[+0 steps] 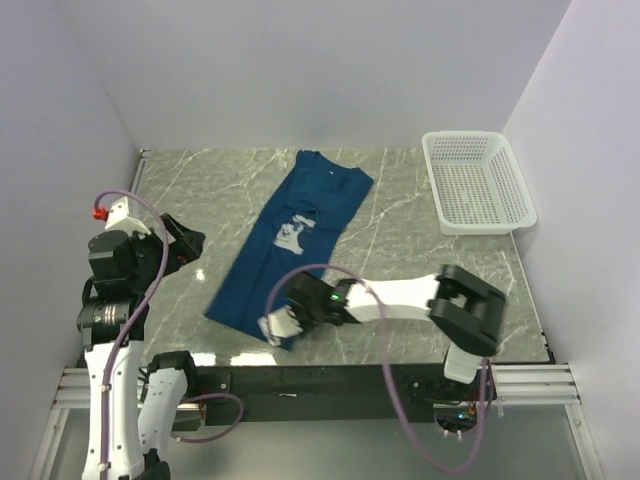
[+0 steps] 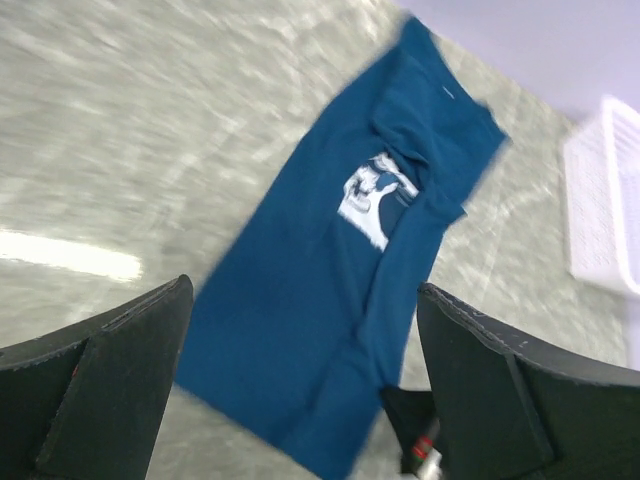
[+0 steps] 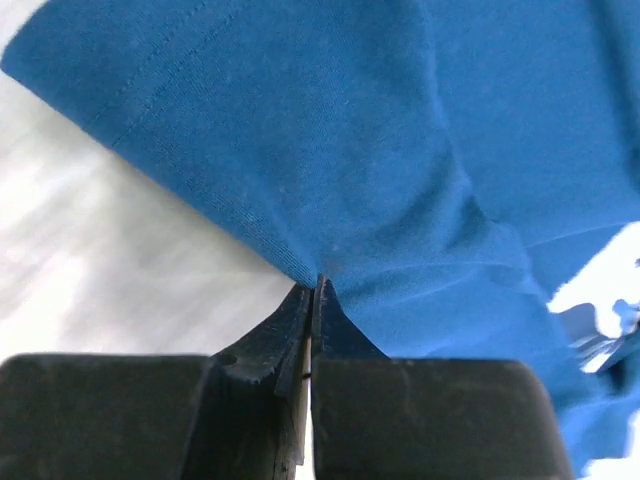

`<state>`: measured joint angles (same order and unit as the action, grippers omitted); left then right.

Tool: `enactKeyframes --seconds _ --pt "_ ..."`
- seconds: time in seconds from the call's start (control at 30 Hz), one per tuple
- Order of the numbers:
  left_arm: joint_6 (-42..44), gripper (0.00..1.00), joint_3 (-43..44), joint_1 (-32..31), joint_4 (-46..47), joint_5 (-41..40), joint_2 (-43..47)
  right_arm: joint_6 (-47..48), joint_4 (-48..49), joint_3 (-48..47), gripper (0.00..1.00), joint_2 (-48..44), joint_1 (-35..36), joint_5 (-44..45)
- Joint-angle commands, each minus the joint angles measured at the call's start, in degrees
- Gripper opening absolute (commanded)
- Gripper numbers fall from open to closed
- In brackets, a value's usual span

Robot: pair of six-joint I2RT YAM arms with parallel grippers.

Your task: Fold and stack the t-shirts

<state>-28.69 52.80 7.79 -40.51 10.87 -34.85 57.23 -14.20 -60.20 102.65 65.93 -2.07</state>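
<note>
The dark blue t-shirt [image 1: 300,215] lies on the marble table as a long narrow strip, running diagonally from the far middle to the near left. Its white print [image 1: 290,232] shows partway along. My right gripper [image 1: 280,322] is at the strip's near corner. In the right wrist view its jaws [image 3: 318,285] are shut on the t-shirt's edge [image 3: 350,150], and the cloth puckers at the tips. My left gripper [image 1: 190,243] hangs open over the table's left side, away from the cloth. In the left wrist view its fingers [image 2: 130,350] frame the t-shirt [image 2: 330,280] from a distance.
A white mesh basket [image 1: 478,180] stands at the far right of the table and also shows as a blurred basket [image 2: 605,200] in the left wrist view. White walls close in the table on three sides. The right arm [image 1: 400,297] stretches low across the near edge.
</note>
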Motion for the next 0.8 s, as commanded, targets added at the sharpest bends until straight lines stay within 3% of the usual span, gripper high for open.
enactKeyframes --seconds 0.0,0.17,0.27,0.3,0.33,0.4,0.47,0.5,0.63,0.77 --pt "-2.0 0.99 -2.4 -0.1 5.5 9.8 -2.9 2.9 -8.3 11.5 0.0 -10.2 -0.5 -5.1" --pt "-7.4 0.93 -7.9 -0.4 15.0 19.8 -13.5 1.8 -12.1 25.5 0.0 -25.9 -1.6 -4.9" --pt "-9.4 0.89 -6.8 -4.0 21.7 20.8 -25.0 1.4 -15.6 29.4 0.34 -35.0 -3.3 -3.9" --pt "-9.4 0.9 -5.5 -6.2 24.1 19.6 -31.4 1.3 -16.6 29.9 0.55 -37.6 -5.0 -3.7" --pt "-9.0 0.9 -3.9 -11.7 24.8 17.3 -34.8 1.3 -17.3 30.2 0.61 -42.1 -6.2 -3.7" --pt "-8.1 0.91 3.3 -16.4 24.4 12.7 -45.7 0.3 -20.1 29.2 0.69 -45.5 -11.6 -4.5" --pt "-8.4 0.88 10.4 -19.8 24.4 7.9 -53.0 -0.9 -21.0 27.3 0.71 -49.3 -14.9 -5.4" --pt "-8.7 0.81 12.6 -20.2 24.8 7.3 -59.7 -1.6 -20.9 26.7 0.73 -50.7 -18.8 -5.9" --pt "-8.1 0.79 25.2 -20.9 22.8 2.3 -74.5 -13.0 -15.8 24.9 0.8 -56.2 -27.1 -9.4" --pt "-4.7 0.67 45.1 -21.9 10.9 0.3 -91.1 -20.3 -11.6 23.4 0.82 -59.1 -32.4 -15.1"
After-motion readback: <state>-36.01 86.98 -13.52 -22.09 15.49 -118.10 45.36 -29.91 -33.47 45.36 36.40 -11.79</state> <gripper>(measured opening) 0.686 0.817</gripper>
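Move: The t-shirt's near edge is already pinched in the right hand. Its place to go is at the table's near edge, about 16 cm right and 7 cm back; the white print lies 21 cm ahead and 3 cm left, the hem's left corner 16 cm left and 3 cm ahead. From the empty left hand, the shirt's left edge near the collar is about 26 cm ahead, 17 cm right, 25 cm below, with the collar 6 cm beyond and 14 cm right of that. Dragging the shirt's near end to the right and somewhat back, the right hand opens and lets go after some 15 cm, then lifts away about 10 cm, still moving right and easing forward. The left hand meanwhile swoops forward, down and right, some 20 cm each in the first two, towards the shirt's upper left edge, tipping its fingers down about 30 degrees, turning clockwise and partly closing. ##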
